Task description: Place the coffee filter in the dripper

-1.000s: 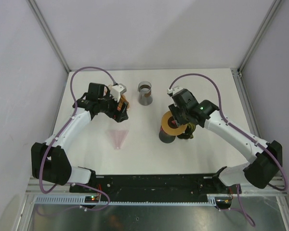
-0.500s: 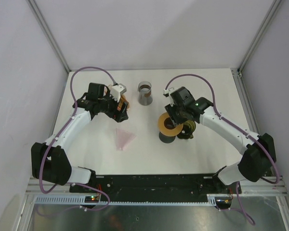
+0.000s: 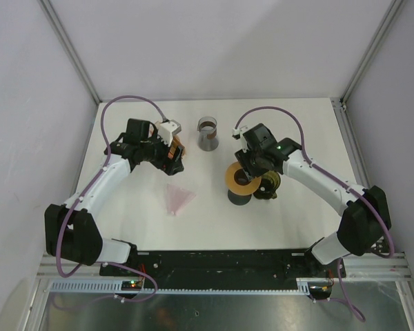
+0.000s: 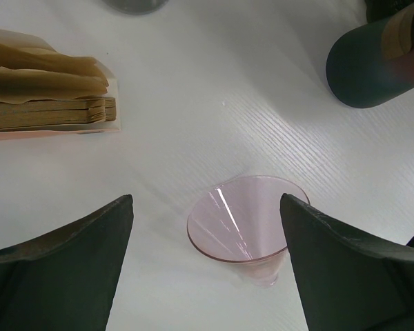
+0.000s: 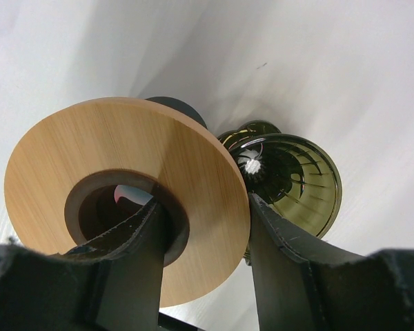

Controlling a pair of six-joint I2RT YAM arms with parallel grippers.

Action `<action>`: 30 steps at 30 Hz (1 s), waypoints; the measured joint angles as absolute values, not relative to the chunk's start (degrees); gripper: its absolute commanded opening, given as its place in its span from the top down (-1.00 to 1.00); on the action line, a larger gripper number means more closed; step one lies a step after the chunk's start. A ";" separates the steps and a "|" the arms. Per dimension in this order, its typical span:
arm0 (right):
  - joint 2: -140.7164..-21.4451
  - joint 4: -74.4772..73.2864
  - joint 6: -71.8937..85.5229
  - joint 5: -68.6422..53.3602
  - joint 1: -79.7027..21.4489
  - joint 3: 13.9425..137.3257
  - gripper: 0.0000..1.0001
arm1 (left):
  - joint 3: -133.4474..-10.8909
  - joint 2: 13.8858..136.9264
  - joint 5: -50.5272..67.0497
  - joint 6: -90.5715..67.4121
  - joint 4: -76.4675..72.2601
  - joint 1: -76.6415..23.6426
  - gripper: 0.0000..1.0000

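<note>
A stack of brown paper coffee filters (image 4: pixel 48 89) lies at the upper left of the left wrist view, and in the top view (image 3: pixel 175 147) it sits by my left gripper (image 3: pixel 174 158). A clear pink cone dripper (image 3: pixel 179 198) lies on its side on the table; in the left wrist view the dripper (image 4: pixel 245 221) lies below my open, empty left gripper (image 4: pixel 205 203). My right gripper (image 3: pixel 252 172) is shut on a wooden ring (image 5: pixel 90 145), one finger through its hole, held over a dark cylinder (image 3: pixel 238 195).
A dark green ribbed glass dripper (image 5: pixel 297 179) lies just right of the ring, also in the top view (image 3: pixel 268 185). A clear glass beaker (image 3: pixel 208 133) stands at the back middle. The dark cylinder (image 4: pixel 372 65) shows at the upper right of the left wrist view.
The pink cone has turned and shifted a little to the right on the table. My right gripper has moved slightly left and down with the wooden ring. The left arm has held still.
</note>
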State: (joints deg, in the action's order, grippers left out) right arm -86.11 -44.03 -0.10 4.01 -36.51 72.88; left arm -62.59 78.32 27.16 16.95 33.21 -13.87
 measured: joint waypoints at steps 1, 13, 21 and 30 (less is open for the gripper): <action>-86.17 -44.03 -0.10 3.99 -36.51 72.88 0.42 | -62.59 78.32 27.16 16.95 33.21 -13.87 -0.83; -86.48 -44.01 -0.75 2.92 -36.51 73.12 -0.13 | -62.59 78.32 27.16 16.97 33.21 -13.87 -0.84; -86.48 -43.75 -1.10 2.22 -36.51 73.25 -0.31 | -62.59 78.32 27.16 16.97 33.21 -13.87 -0.84; -86.41 -43.35 -1.13 2.09 -36.51 73.32 -0.42 | -62.59 78.32 25.65 16.99 33.21 -13.87 -0.85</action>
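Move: I hold the wooden ring with my right hand, one finger in its hole and the other at its right-hand outer edge; its middle lies about 3 cm to that hand's left and 1 cm back. The dark carafe stands right under the ring, its middle some 7 cm below my right hand, 1 cm back and 3 cm left. The green dripper is about 5 cm right, level front to back, and 8 cm down. From my left hand the carafe is some 20 cm right, 2 cm back and 8 cm down. I let go of the wooden ring over the mouth of the dark carafe: my right hand stays almost in place, creeping less than 1 cm to the left, and after a short hold the fingers spread from about half to two-thirds open. The inner finger stays down in the hole while the outer one comes clear of the rim. ##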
